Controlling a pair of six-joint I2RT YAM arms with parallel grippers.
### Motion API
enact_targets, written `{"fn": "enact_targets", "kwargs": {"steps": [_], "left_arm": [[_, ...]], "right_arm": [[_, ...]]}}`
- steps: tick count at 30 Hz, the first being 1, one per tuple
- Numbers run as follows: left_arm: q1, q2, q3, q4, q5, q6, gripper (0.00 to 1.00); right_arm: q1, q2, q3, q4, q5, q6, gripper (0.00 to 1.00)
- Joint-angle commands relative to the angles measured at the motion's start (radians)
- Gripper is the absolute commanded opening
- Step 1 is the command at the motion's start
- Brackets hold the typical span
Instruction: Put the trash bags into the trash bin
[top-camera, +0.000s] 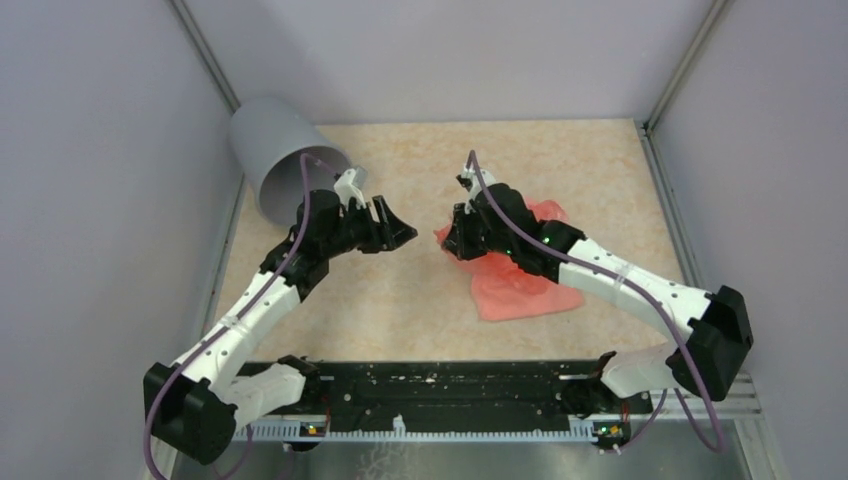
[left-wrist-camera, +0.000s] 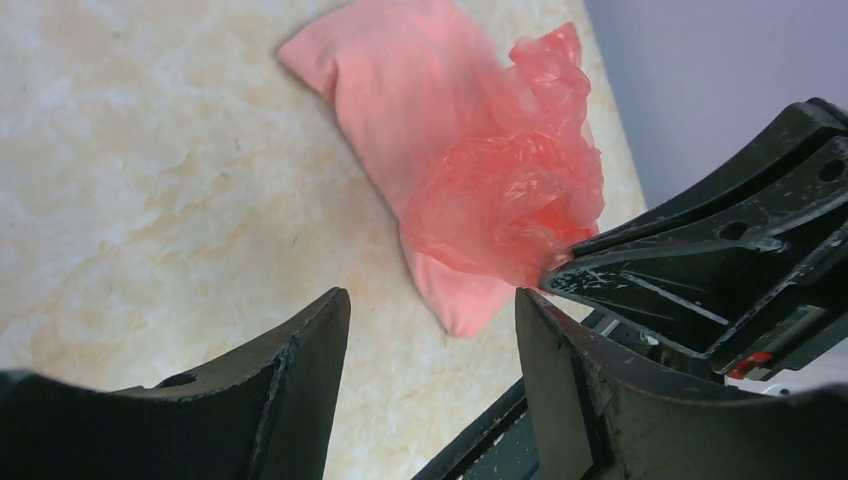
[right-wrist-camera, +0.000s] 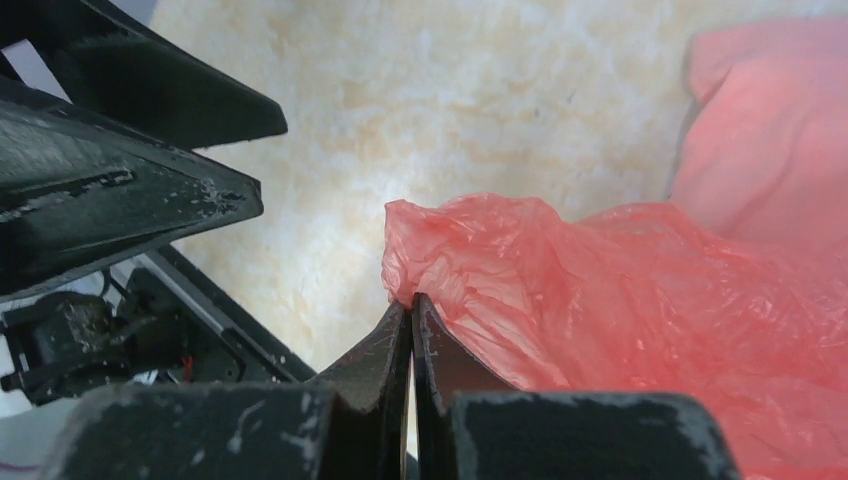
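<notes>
The grey trash bin (top-camera: 270, 150) leans at the back left, its mouth turned toward my left arm. Two salmon-red trash bags (top-camera: 525, 285) lie right of centre. One lies flat on the table (left-wrist-camera: 400, 90). The other is crumpled film (left-wrist-camera: 510, 200), lifted at one corner. My right gripper (right-wrist-camera: 411, 300) is shut on that corner of the crumpled bag (right-wrist-camera: 620, 310). My left gripper (left-wrist-camera: 432, 305) stands open and empty, a short way left of the right gripper (top-camera: 445, 240), with its tips (top-camera: 408, 235) facing the held corner.
Grey walls enclose the table on three sides. The black rail (top-camera: 450, 385) with both arm bases runs along the near edge. The beige tabletop (top-camera: 400, 310) shows between the arms. The left arm's wrist (top-camera: 320, 215) is close in front of the bin's mouth.
</notes>
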Motion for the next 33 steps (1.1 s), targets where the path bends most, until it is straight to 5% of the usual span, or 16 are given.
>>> {"fn": "enact_targets", "kwargs": {"steps": [1,5,8,16,22,33], "left_arm": [[0.003,-0.016,-0.044,0.006,0.028,-0.007,0.68],[0.003,0.008,-0.073,0.028,0.066,-0.021,0.70],[0.003,0.044,-0.097,0.058,0.091,-0.033,0.70],[0.003,0.126,-0.115,0.101,0.116,-0.033,0.68],[0.004,0.146,-0.084,0.044,0.008,0.006,0.69],[0.030,0.198,-0.077,0.064,0.009,0.020,0.70]], "right_arm": [[0.010,-0.001,-0.049,0.170,-0.094,0.078,0.02],[0.017,-0.014,-0.072,0.165,-0.071,0.066,0.42],[0.017,-0.050,-0.068,0.123,-0.019,0.041,0.63],[-0.009,-0.055,-0.031,-0.016,0.134,-0.034,0.65],[-0.042,-0.026,-0.053,-0.022,0.158,-0.081,0.66],[-0.034,0.099,-0.065,0.015,0.145,-0.087,0.85]]}}
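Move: The red trash bag hangs from the right hand's shut fingers by its near end, its middle about 13 cm to the right, 4 cm ahead and some 13 cm lower; the pink cloth under it lies about 17 cm right, 5 cm ahead and 23 cm below. From the empty, open left hand the bag's middle is roughly 23 cm right, 2 cm ahead and 13 cm down, while the bin lies about 25 cm left, 20 cm ahead and 13 cm lower. The trash bag is let go by the right hand, whose fingers open wide; after a small dip and rise this hand shifts about 5 cm right, slightly forward, then sinks about 6 cm over the bag, its left side tipping down. Meanwhile the left hand, still open, sinks about 10 cm towards the bag's loosened end, tilting down some 15 degrees. ##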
